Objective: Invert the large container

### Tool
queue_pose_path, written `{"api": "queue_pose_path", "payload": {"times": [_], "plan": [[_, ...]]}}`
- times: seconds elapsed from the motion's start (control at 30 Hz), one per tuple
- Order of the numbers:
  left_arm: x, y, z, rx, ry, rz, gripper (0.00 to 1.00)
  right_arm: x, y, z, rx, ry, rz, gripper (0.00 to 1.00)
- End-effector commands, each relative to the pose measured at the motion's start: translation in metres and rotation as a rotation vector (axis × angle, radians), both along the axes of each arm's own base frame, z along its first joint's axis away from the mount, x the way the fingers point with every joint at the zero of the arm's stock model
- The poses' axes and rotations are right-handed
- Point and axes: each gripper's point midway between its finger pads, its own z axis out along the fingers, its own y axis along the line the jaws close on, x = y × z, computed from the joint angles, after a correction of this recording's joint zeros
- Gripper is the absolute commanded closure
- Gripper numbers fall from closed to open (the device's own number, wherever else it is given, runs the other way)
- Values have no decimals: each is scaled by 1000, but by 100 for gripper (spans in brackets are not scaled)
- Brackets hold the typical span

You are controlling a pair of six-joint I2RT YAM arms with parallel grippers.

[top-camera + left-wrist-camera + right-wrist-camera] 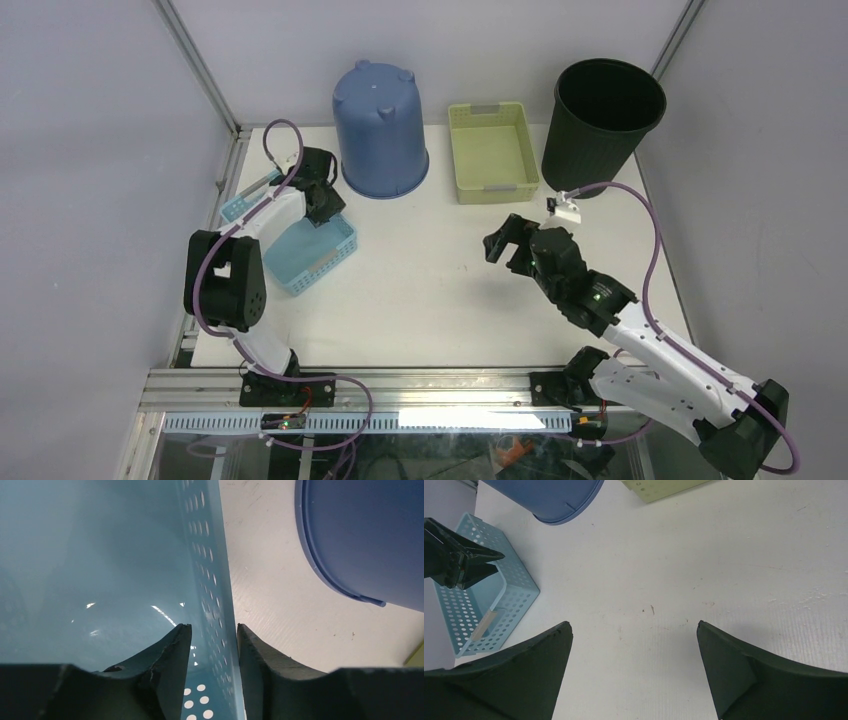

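A large blue bucket (378,130) stands bottom-up at the back of the table; part of it shows in the left wrist view (365,530) and the right wrist view (549,495). A large black bin (600,110) stands upright, mouth up, at the back right. My left gripper (322,205) is closing on the far wall of a light blue perforated basket (318,255), one finger inside and one outside (213,627). My right gripper (497,240) is open and empty above bare table (634,625).
A pale green basket (492,150) sits between the bucket and the bin. The blue basket (484,605) lies near the table's left edge. A small white clip (567,208) hangs on the right arm's cable. Metal frame posts stand at the back corners.
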Motion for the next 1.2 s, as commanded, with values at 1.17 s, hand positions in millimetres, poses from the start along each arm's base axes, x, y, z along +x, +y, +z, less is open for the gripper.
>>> {"api": "queue_pose_path", "payload": {"times": [1.17], "plan": [[-199, -255, 276, -1069, -402, -1098, 100, 16, -91, 122, -139, -133, -220, 0]]}}
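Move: My left hand's open fingers straddle the far-right long rim of the blue basket, whose middle lies about 10 cm to the left, 3 cm back and 4 cm below. The large container, already upside down, stands some 13 cm ahead of this hand and 13 cm to its right; the green basket is about 13 cm ahead and 38 cm right. From my right hand the blue basket is roughly 50 cm left, 11 cm ahead and 15 cm lower. I sink my left hand 1.5 cm and shut its fingers on the blue basket's rim. Then I swing the basket right some 23 cm, up about 20 and back 15, passing on the near side of the large container, while the wrist rolls its left side down and turns clockwise, around 50 degrees each. Late on, my empty, open right hand rises and shifts right, about 8 cm each way. ##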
